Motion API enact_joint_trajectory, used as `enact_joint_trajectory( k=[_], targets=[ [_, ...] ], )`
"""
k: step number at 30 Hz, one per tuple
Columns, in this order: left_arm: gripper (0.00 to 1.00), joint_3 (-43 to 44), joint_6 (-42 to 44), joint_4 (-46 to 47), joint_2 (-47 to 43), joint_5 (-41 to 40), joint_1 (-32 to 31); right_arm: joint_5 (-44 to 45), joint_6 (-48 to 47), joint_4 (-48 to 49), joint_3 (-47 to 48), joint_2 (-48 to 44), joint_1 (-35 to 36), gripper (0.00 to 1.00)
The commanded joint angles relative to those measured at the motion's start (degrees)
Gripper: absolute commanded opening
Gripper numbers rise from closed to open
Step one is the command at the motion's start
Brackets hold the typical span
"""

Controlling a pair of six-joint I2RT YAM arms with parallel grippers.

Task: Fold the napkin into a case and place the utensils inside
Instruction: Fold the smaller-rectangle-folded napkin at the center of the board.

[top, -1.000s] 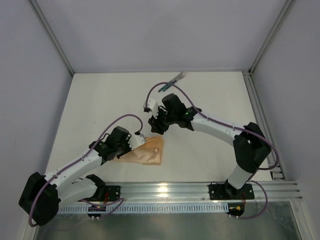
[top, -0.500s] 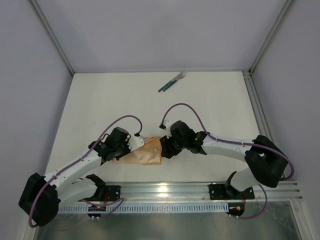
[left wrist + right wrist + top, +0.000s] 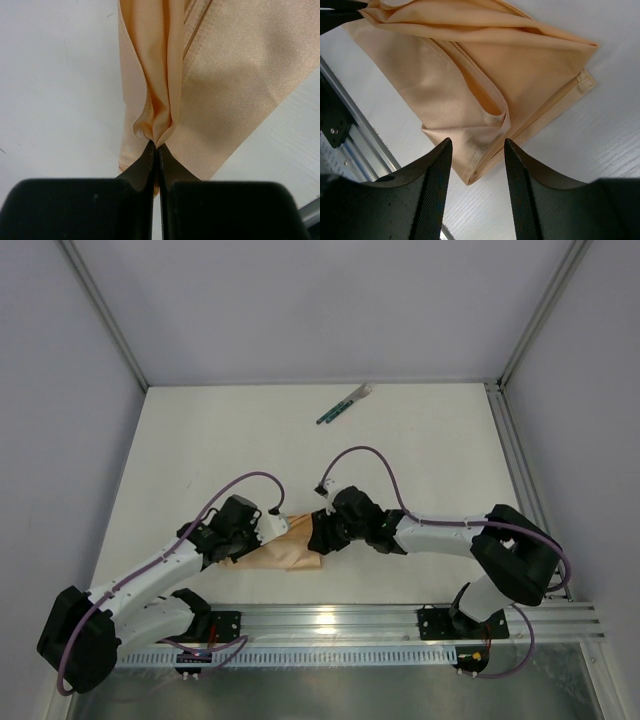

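Observation:
The peach-tan napkin lies folded in layers near the table's front edge, between the two arms. My left gripper is shut on a pinched ridge of the napkin at its left end. My right gripper hangs open just above the napkin's right corner, one finger on each side of the folded tip, with nothing clamped. In the top view the right gripper covers that end. The utensils, green-handled with pale ends, lie together at the far middle of the table.
An aluminium rail runs along the near edge, close to the napkin; it also shows at the left of the right wrist view as a rail. White enclosure walls stand on three sides.
The right arm swung from the table's middle down to the napkin's right end and settled over it. The napkin kept about the same shape and width. The left gripper kept its hold in place.

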Motion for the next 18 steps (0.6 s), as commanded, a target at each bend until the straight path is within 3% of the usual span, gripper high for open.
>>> enact_joint_trajectory(
  k=[1,7,12,18],
  targets=[
    [0.0,1.8,-0.6,-0.9,-0.7,0.9,0.2,1.6,2.0,4.1,1.9,2.5,0.0,0.5],
    [0.0,1.7,-0.6,-1.0,-1.0,1.1,0.2,1.6,4.1,6.9,-0.1,4.4,0.2,0.5],
    [0.0,2.3,-0.8,-1.8,-1.0,1.4,0.2,0.0,5.6,9.2,-0.4,6.3,0.3,0.29],
    [0.0,3.7,-1.1,-4.1,-1.4,2.6,0.2,2.0,6.9,6.1,0.8,8.6,0.1,0.25]
  ],
)
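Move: The napkin's loose flap edge lies about 4 cm below the open right fingers, 1 cm to their left and neither ahead nor back. The raised ridge's far end is some 7 cm ahead of this hand and 3 cm left; the napkin's near right corner is about 4 cm back and 1 cm right. From the left hand, which pinches the ridge's other end, the flap edge is roughly level fore-and-aft, 16 cm right and 2 cm lower. The right hand sinks some 3.5 cm onto the napkin's flap edge, its half-open fingers narrowing around the fold. ##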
